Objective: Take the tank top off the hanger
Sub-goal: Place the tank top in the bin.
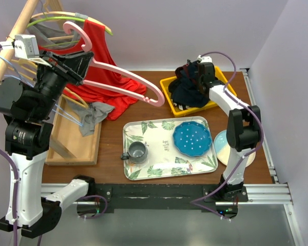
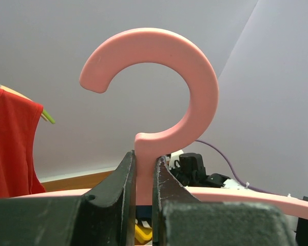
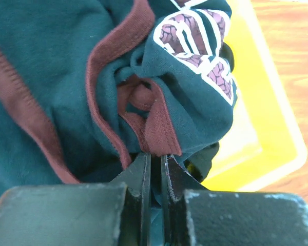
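Observation:
The pink hanger [image 1: 124, 78] is bare and held up over the table's left side. My left gripper [image 1: 86, 60] is shut on its neck just below the hook [image 2: 195, 82]; both fingers [image 2: 124, 174] press the pink stem. The tank top [image 1: 191, 91], dark teal with maroon trim and a printed patch, lies bunched in the yellow bin [image 1: 168, 83] at the back right. My right gripper [image 1: 196, 70] is down in that pile. In the right wrist view it [image 3: 155, 157] is shut, with the tank top's [image 3: 56, 66] maroon trim pinched at the fingertips.
A red top [image 1: 100, 56] hangs from a green hanger on the wooden rack at back left, above a wooden stand [image 1: 74, 148] and a grey cloth [image 1: 95, 115]. A leaf-print tray [image 1: 143, 128] holds a grey mug [image 1: 137, 151] and blue plate [image 1: 192, 138]. A pale plate [image 1: 222, 146] lies right.

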Robot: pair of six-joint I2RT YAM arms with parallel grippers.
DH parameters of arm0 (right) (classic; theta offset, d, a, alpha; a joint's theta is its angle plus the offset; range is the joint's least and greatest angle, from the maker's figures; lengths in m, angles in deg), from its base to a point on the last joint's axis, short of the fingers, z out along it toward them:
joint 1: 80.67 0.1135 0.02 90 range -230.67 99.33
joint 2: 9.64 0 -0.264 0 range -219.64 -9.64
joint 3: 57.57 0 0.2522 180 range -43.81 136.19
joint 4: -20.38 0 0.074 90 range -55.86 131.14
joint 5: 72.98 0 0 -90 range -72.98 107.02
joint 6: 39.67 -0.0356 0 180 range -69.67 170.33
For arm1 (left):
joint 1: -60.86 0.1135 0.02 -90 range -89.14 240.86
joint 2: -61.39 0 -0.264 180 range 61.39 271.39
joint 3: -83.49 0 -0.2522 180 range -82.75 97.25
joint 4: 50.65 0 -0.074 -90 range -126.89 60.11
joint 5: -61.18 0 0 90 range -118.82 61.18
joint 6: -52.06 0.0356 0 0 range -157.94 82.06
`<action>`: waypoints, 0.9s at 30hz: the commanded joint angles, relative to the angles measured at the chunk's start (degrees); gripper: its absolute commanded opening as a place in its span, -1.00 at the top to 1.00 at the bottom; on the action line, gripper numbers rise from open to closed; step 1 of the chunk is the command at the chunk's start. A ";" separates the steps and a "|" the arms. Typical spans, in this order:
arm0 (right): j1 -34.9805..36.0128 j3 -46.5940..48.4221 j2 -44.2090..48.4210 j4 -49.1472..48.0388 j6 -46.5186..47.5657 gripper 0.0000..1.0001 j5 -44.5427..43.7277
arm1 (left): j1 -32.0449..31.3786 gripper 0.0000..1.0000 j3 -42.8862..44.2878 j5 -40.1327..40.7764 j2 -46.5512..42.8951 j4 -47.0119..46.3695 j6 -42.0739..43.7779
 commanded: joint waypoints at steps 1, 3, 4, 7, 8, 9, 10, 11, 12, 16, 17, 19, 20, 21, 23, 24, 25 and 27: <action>-0.98 0.77 -2.95 -10.79 6.85 1.00 -6.42 | -0.10 1.00 1.41 0.78 0.14 -2.27 -0.58; -1.68 0.15 -4.35 -11.50 7.56 1.00 -6.78 | -0.10 1.00 1.76 1.13 0.23 -2.10 -0.23; -1.94 -0.29 -4.97 -11.68 7.91 1.00 -6.87 | -0.10 1.00 1.68 1.13 0.40 -2.01 -0.14; -2.56 -0.21 -6.11 -8.80 6.61 0.97 -6.61 | -0.10 1.00 1.50 1.13 0.67 -1.92 -0.05; -2.73 -0.03 -6.29 -7.82 5.90 0.91 -6.26 | -0.10 1.00 1.15 0.96 0.67 -1.83 -0.05; -2.82 0.06 -6.20 -6.86 5.20 0.85 -5.47 | -0.10 1.00 0.97 0.61 0.67 -2.01 0.03; -2.91 -0.03 -5.86 -4.93 3.62 0.69 -3.98 | -0.10 1.00 0.80 0.52 0.67 -2.01 0.04; -3.00 -0.38 -5.50 -4.22 2.74 0.63 -3.10 | -0.10 1.00 0.45 0.60 0.58 -2.09 0.04; -3.00 -0.90 -4.98 -3.77 1.95 0.57 -2.48 | -0.10 1.00 0.36 0.60 0.49 -2.27 0.04; -3.09 -4.50 -0.94 -1.15 -3.06 0.11 -0.45 | -0.10 1.00 0.62 0.60 0.58 -2.54 0.12; -3.17 -4.77 1.16 -0.26 -3.68 -0.01 0.42 | -0.10 1.00 0.79 0.60 0.49 -2.71 0.21; -3.00 -3.99 3.54 3.23 -4.65 -0.27 2.26 | -0.10 1.00 0.71 -0.19 0.58 -3.06 0.39; -3.00 -3.20 5.64 4.65 -5.18 -0.31 3.49 | -0.10 1.00 0.71 -0.54 0.67 -3.15 0.56; -3.09 -2.41 6.71 6.15 -5.35 -0.33 3.85 | -0.10 1.00 0.71 -0.89 0.76 -3.15 0.48; -3.09 0.14 8.81 9.06 -6.50 -0.36 5.43 | -0.10 1.00 0.62 -1.24 0.76 -3.06 0.83; -3.17 1.11 10.30 9.41 -6.67 -0.37 6.65 | -0.10 1.00 0.53 -1.24 0.76 -2.98 0.83; -3.00 3.29 10.75 9.85 -7.28 -0.38 7.54 | -0.10 1.00 0.53 -1.24 0.76 -2.97 0.91; -3.09 5.85 10.32 10.03 -8.25 -0.39 10.26 | -0.10 1.00 0.44 -1.16 0.84 -2.80 1.09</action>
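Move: The right gripper has a fold of the navy tank top pinched by its maroon trim. The yellow bin's middle lies roughly 4 cm left, 3 cm back and 8 cm below it. The blue plate is about 26 cm back and 7 cm left, the cream plate some 29 cm back and 11 cm right, both around 12 cm below. From the left gripper, still holding the pink hanger, the bin is about 30 cm ahead, 35 cm right and 50 cm down. Push the right gripper, still shut on the navy tank top, about 5 cm down into the bin, easing some 3.5 cm right and slightly forward. Then open the fingers wide to let go of the cloth, draw back about 5 cm towards the robot, and lift clear by some 8 cm. ##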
